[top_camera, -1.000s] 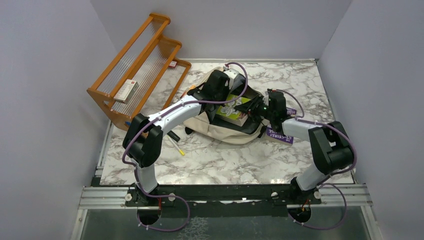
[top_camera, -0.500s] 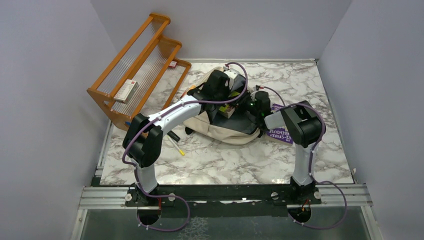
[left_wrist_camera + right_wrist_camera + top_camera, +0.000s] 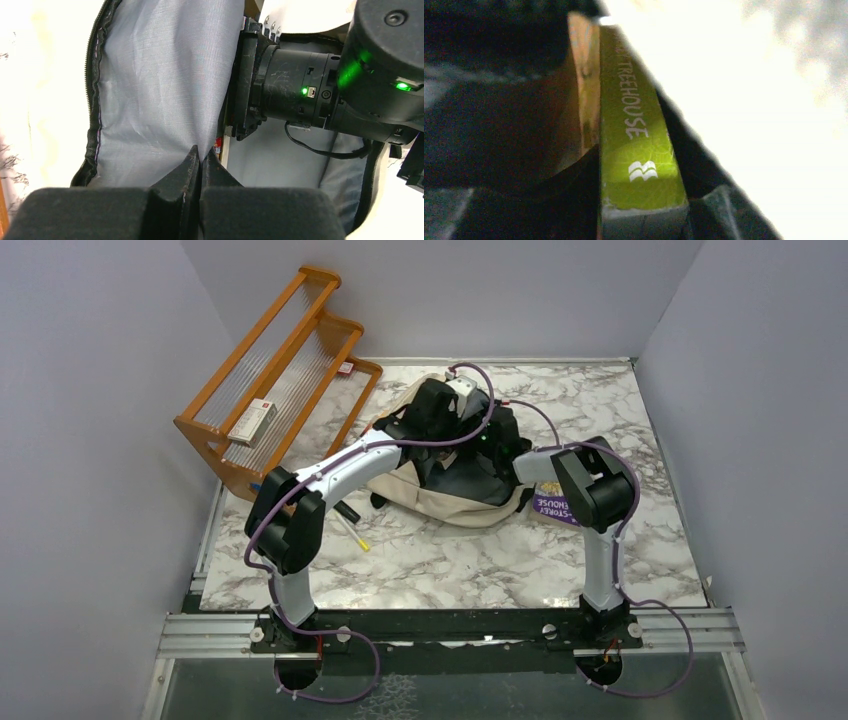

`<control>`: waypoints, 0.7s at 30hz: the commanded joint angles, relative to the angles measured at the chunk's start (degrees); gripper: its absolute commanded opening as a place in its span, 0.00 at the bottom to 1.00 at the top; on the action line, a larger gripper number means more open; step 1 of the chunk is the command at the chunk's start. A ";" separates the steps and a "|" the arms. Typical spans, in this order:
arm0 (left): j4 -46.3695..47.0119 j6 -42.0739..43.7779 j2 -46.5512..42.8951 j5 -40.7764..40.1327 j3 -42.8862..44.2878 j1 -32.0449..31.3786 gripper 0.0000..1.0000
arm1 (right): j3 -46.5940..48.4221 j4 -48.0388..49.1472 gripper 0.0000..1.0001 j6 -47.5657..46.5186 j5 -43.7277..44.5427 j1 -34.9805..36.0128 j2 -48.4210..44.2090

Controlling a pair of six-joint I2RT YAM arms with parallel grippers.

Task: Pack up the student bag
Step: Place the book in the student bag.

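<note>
The student bag (image 3: pixel 450 508), beige canvas with black zip lines, lies at the middle back of the table with its mouth held open. My left gripper (image 3: pixel 201 152) is shut on a fold of the bag's grey inner lining (image 3: pixel 160 75) and holds it up. In the top view the left gripper (image 3: pixel 440 430) sits over the bag's far side. My right gripper (image 3: pixel 641 220) is deep inside the bag, opening to let go of a green book (image 3: pixel 636 130) whose spine reads TREEHOUSE. The right wrist (image 3: pixel 300 90) fills the bag's opening, and the top view does not show the book.
An orange wooden rack (image 3: pixel 270 370) stands at the back left with a small box (image 3: pixel 252 420) on it. A purple book (image 3: pixel 560 508) lies right of the bag. A pencil (image 3: pixel 352 530) and a black marker (image 3: pixel 345 510) lie left of it.
The right arm has folded and swung left, carrying the green book from on top of the bag down into its opening. The left gripper has kept its hold on the lining.
</note>
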 commanded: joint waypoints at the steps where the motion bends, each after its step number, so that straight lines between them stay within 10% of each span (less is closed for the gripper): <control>1: 2.72 -1.19 -1.43 2.64 1.51 0.69 0.00 | 1.70 -8.65 0.45 -5.55 5.05 0.28 -1.98; 8: 1.38 -1.97 -0.41 1.61 2.30 1.83 0.00 | 2.07 -12.98 0.76 -6.50 3.35 0.28 -3.44; 21: 0.76 -1.36 -0.03 1.37 2.73 1.89 0.00 | -1.95 -23.70 0.91 -12.02 8.18 -0.01 -12.08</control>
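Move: The green book stands on edge inside the student bag, its near end between the right fingers; its middle is some 6 cm to the right hand's left, 2 cm farther out and 3 cm lower. The bag's middle lies about 7 cm back and 5 cm left of that hand, 4 cm lower; the purple book about 21 cm right, 17 cm back, 6 cm lower. From the left hand the green book is roughly 5 cm right, 1 cm back and 11 cm down. The green book is let go inside the bag: the right fingers, already just loosening, spread nearly wide while the hand dips about 1.5 cm, then eases up a little and backs off some 3 cm to the right and back, rolling about 15 degrees with its left side going down. The left hand keeps its pinch on the bag's grey flap and draws it about 1.5 cm forward and left. ##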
